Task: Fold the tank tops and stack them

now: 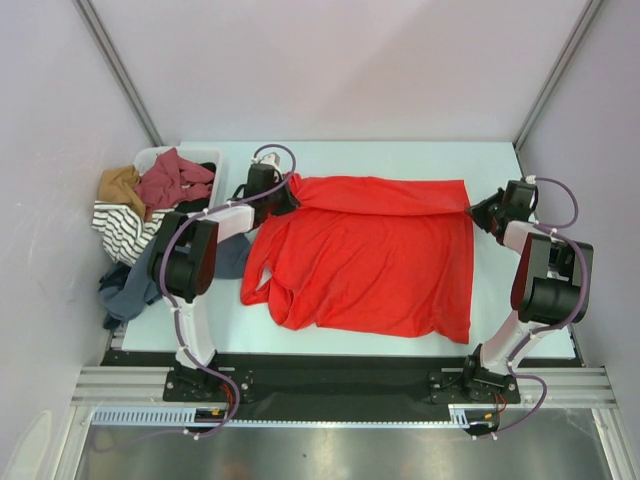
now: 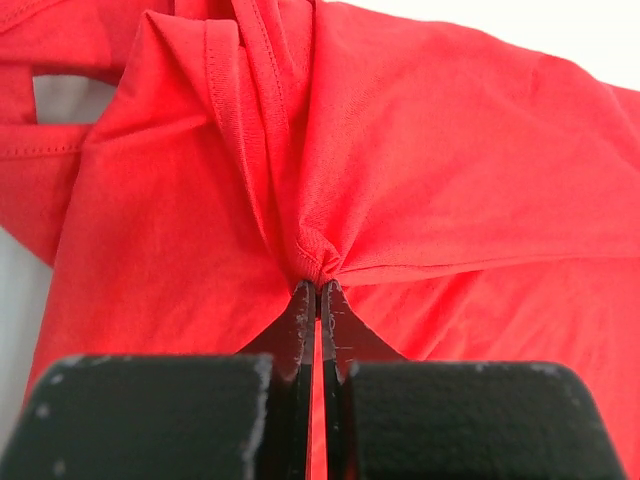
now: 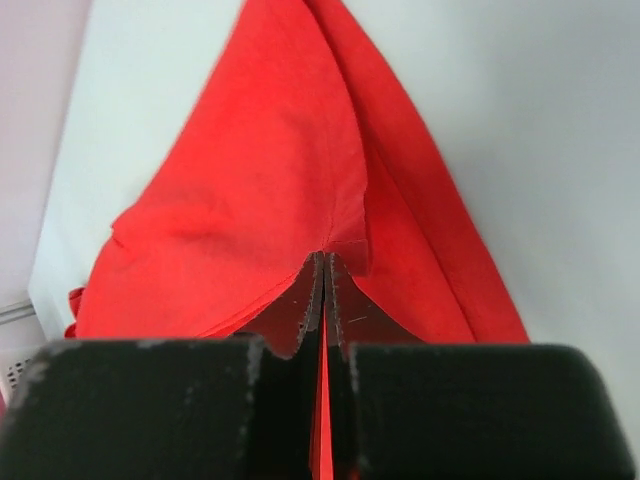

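Note:
A large bright red tank top is spread across the middle of the table, its far edge doubled over into a fold. My left gripper is shut on the top's far left corner, where the cloth bunches at the fingertips. At the far right corner my right gripper is shut on the hem, and red cloth shows between the pads. The straps lie loose at the near left. A dark bluish garment lies partly under the left arm; I cannot tell whether it is a tank top.
A white basket at the far left holds maroon cloth, with tan and striped clothes spilling beside it. The pale table is bare beyond the red top. Grey walls close in both sides.

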Available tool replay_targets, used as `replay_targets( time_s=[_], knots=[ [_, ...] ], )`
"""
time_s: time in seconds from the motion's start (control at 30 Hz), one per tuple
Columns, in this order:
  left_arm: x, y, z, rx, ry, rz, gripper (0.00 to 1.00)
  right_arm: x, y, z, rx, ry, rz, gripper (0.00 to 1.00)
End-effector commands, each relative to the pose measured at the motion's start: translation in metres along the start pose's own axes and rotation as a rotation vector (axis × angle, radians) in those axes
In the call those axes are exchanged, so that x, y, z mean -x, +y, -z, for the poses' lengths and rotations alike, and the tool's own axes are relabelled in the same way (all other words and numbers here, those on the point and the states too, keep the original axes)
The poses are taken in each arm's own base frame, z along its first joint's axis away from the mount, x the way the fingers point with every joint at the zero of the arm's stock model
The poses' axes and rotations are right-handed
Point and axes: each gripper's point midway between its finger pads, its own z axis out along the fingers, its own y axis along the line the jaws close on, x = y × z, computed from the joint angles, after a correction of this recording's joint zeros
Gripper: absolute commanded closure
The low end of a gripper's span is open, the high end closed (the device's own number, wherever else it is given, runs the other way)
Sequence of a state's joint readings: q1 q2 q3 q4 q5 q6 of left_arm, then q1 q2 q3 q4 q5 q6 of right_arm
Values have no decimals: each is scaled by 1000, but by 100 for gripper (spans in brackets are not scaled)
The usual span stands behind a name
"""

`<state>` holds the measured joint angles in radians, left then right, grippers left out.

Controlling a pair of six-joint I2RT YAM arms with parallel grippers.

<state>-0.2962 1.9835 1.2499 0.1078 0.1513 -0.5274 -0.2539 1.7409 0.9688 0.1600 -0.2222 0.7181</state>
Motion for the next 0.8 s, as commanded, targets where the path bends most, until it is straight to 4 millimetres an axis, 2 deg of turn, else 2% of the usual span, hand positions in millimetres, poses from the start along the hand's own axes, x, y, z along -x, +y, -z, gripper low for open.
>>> replay_targets(
  time_s=[0.0,0.37,0.4,0.57,0.67,0.7,0.77],
  knots=[
    [27,-20,18,-44,-92,3,100,11,-3,10,-23,-46,23,100],
    [14,-11,34,-21,-95,19,100,1,-26,6,-114,-19,33,100],
    [16,-13,36,-26,-103,19,98,1,-28,7,-120,-21,36,100],
    [1,-10,35,-10,-83,21,92,0,-32,10,-168,-47,62,99],
    [-6,-11,31,-7,-69,12,84,-2,-32,10,-202,-51,93,94],
    [-8,-11,31,-4,-66,9,78,-3,-32,10,-207,-47,97,81],
    [-11,-10,31,6,-63,6,66,-2,-31,11,-206,-51,103,65]
  ],
)
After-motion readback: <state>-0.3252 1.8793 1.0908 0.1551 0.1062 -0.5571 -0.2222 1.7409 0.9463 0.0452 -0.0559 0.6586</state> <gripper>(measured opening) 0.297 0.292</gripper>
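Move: The red tank top's folded-over edge is pinched in both hands. Its left corner goes down onto the lower layer about 4 cm back and 1 cm below the left hand. Its right corner goes to a spot 3 cm back, 1 cm right and 4 cm below the right hand. The tank top's middle lies some 20 cm right and 17 back of the left hand, 33 left and 16 back of the right. The blue garment is about 35 cm left and 17 back of the left hand. The red tank top's folded edge is brought back towards the bases and laid on its lower layer: the left hand draws its corner about 3.5 cm back, nearly level, while the right hand lowers its own about 3.5 cm and pulls it back 2.5, wrist tipping some 10 degrees further down. Near the end both grippers open partway, left first, and let go of the cloth. ##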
